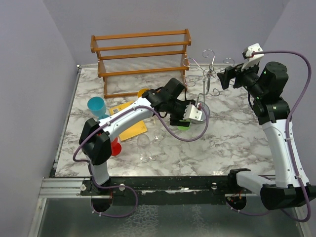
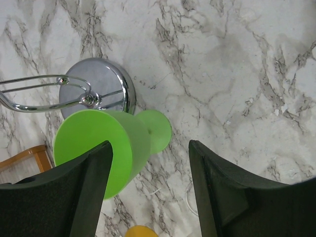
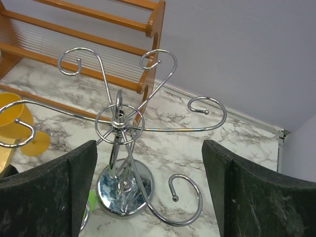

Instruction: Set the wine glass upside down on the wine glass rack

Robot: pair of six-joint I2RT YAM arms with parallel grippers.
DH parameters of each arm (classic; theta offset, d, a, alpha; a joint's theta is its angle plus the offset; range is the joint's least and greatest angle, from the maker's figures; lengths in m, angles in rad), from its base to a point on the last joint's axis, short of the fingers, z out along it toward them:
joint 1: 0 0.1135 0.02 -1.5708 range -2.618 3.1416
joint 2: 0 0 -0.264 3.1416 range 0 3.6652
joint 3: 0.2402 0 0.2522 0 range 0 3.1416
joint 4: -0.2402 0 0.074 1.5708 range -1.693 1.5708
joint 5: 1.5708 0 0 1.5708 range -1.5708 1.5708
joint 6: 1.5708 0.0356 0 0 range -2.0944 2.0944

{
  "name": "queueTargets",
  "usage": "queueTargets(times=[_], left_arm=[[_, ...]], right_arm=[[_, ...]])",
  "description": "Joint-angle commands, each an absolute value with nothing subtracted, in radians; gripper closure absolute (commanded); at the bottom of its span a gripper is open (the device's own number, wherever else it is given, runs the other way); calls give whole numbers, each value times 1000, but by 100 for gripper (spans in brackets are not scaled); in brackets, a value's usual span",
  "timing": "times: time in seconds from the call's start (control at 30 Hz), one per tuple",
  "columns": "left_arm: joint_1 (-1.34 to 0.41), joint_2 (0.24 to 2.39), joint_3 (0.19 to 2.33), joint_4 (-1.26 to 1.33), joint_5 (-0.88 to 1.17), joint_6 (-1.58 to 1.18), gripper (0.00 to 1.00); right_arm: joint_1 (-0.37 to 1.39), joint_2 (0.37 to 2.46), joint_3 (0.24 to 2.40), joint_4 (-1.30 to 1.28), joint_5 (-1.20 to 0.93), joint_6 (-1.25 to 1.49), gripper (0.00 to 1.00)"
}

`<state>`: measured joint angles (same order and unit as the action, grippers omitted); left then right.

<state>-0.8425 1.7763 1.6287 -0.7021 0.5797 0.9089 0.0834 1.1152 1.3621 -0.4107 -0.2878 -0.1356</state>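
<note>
The wine glass rack (image 3: 118, 123) stands on its round chrome base (image 2: 98, 91) at the back right of the table, its curled arms (image 1: 210, 73) bare. A green wine glass (image 2: 98, 148) stands upright beside that base, its foot (image 2: 157, 129) on the table. My left gripper (image 2: 150, 145) hovers low over it, open, the left finger (image 2: 84, 187) in front of the bowl and part of the glass and marble showing between the jaws. It shows under that gripper (image 1: 183, 120) as a green patch (image 1: 183, 127). My right gripper (image 3: 149, 145) is open, held high beside the rack top (image 1: 225, 78).
A brown wooden shelf (image 1: 140, 54) stands at the back. A teal cup (image 1: 96, 106), a red cup (image 1: 116, 146), yellow sheets (image 1: 132, 129) and two clear glasses (image 1: 144, 143) lie left of centre. A yellow goblet (image 3: 15, 123) sits near the shelf.
</note>
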Motion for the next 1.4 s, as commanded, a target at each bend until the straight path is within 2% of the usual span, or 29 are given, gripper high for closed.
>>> queueTargets(times=[0.0,0.1,0.3,0.47,0.63,1.07,1.2,1.37], left_arm=[[-850,1820,1681,-707,524,960,34],[-852,1850,1704,-732,508,974,35],[-851,1918,1794,-848,509,978,45],[-852,1942,1827,-922,509,982,56],[-854,1963,1852,-985,500,988,71],[-897,1967,1898,-1117,497,1041,99],[-926,1896,1874,-1202,584,1140,100],[-939,1771,1872,-1226,699,1134,100]], right_arm=[[67,1080,1349,-387,-324,-133,14],[62,1077,1348,-391,-319,-140,14],[44,1080,1344,-388,-332,-144,14],[35,1092,1342,-386,-350,-143,14],[31,1098,1337,-382,-363,-140,14],[26,1079,1338,-385,-360,-148,13],[27,1088,1346,-384,-381,-136,13],[28,1114,1374,-400,-433,-146,14]])
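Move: The green wine glass stands upright with its middle about 4 cm ahead of the left hand and 9 cm below; its mouth is already under the fingers. The metal rack's round base lies roughly 10 cm ahead, 8 cm to the right and 16 cm below, the nearer clear glass some 12 cm left and 2 cm back, and the orange goblet about 18 cm left and 9 cm ahead. From the right hand, the green glass is around 17 cm left, 5 cm back and 28 cm lower. The left hand eases down about 3 cm and slightly forward over the green glass, then drifts back while its half-open fingers shut and pinch the wall of the cup at the rim, on the side nearest the robot. Already drawing back as the fingers finish shutting, it pulls the green glass some 5 cm towards the robot, away from the rack's base, rising about a centimetre at the last, with the fingers tipped some 15 degrees more steeply down and the hand turned a little clockwise. ##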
